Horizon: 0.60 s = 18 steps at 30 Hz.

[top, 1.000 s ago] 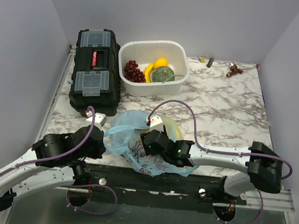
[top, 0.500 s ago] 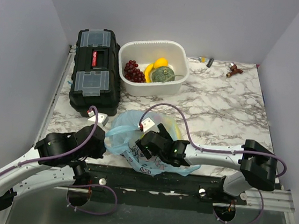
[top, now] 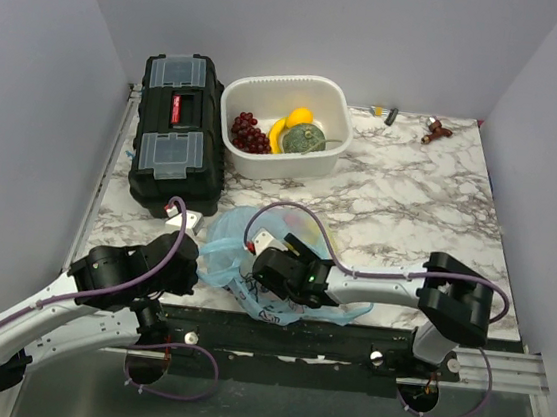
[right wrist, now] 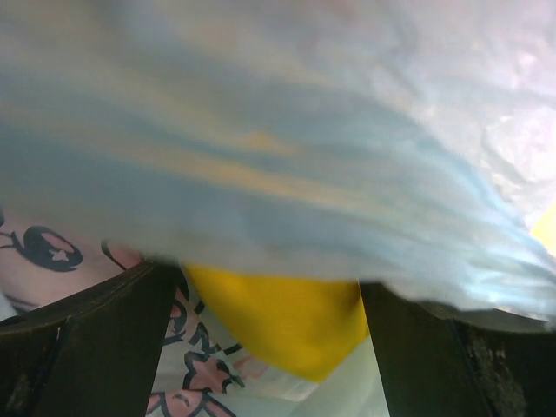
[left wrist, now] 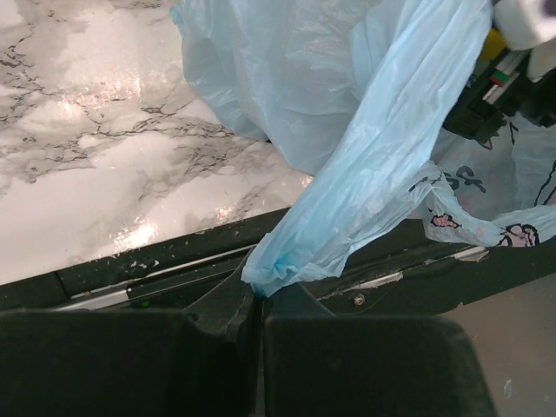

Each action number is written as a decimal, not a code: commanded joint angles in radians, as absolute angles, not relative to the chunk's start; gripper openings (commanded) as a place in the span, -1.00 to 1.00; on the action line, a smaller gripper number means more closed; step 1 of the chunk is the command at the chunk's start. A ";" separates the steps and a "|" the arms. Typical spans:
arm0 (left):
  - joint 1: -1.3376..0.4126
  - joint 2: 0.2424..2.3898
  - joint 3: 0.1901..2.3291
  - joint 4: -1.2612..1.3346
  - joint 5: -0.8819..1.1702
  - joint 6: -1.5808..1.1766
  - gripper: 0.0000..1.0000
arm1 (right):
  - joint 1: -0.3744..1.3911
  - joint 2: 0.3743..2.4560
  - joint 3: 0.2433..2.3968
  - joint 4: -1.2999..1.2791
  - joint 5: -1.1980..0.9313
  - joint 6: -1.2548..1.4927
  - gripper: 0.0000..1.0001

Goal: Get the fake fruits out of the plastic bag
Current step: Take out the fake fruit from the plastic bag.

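The light-blue plastic bag (top: 245, 233) with a cartoon face lies crumpled at the table's front edge. My left gripper (left wrist: 259, 291) is shut on a bunched loop handle of the plastic bag (left wrist: 365, 148), pulling it taut. My right gripper (top: 270, 268) reaches into the bag's mouth. In the right wrist view its jaws stand open and wide under blue film, with a yellow fake fruit (right wrist: 278, 321) lying between the fingers (right wrist: 87, 347); its shape is unclear. Purple grapes (top: 250, 133), a banana (top: 278, 134) and a green melon (top: 304, 139) lie in the white tub (top: 329, 159).
A black toolbox (top: 178, 132) stands at the back left, next to the tub. An orange-yellow lemon (top: 300, 116) is in the tub too. Small odd bits (top: 435, 131) lie at the far right back. A black rail (left wrist: 130, 274) runs along the table's front edge.
My right gripper has pushed down, deeper into the bag, and its jaws have spread wider. The left gripper keeps its hold on the handle in the same spot.
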State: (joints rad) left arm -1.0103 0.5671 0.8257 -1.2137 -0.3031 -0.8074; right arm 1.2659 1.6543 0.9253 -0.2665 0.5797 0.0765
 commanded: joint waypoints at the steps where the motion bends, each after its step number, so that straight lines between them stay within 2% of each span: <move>1: -1.012 0.569 0.820 -1.213 -0.298 -0.792 -1.00 | 1.267 1.734 0.954 -0.268 0.618 0.030 0.68; 3: -1.012 0.566 0.819 -1.215 -0.298 -0.792 -1.00 | 1.266 1.761 0.962 -0.252 0.646 0.028 0.64; 8: -1.012 0.563 0.819 -1.215 -0.299 -0.794 -1.00 | 1.267 1.789 0.998 -0.251 0.658 0.032 0.37; 18: -1.012 0.564 0.819 -1.213 -0.299 -0.794 -1.00 | 1.268 1.651 0.997 -0.214 0.560 0.086 -0.17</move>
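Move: The yellow fruit inside the bag lies right in front of the right hand's open fingers, about 2 cm ahead, 1 cm left and 2 cm below. Another yellow fruit shows through the bag some 6 cm ahead and 7 cm right of that hand; the white bin's middle is roughly 31 cm ahead and 4 cm left. From the left hand, holding the bag's handle, the fruit to be gripped is about 10 cm ahead, 18 cm right and 12 cm below. The right fingers close on the yellow fruit from both sides and pinch it, narrowing by about a quarter of their range. Meanwhile the hand noses about 1 cm down, then some 1.5 cm forward and left around the fruit, and begins to ease up by half a centimetre while still drifting left. The left hand stays put, keeping its shut grip on the bag's handle. ##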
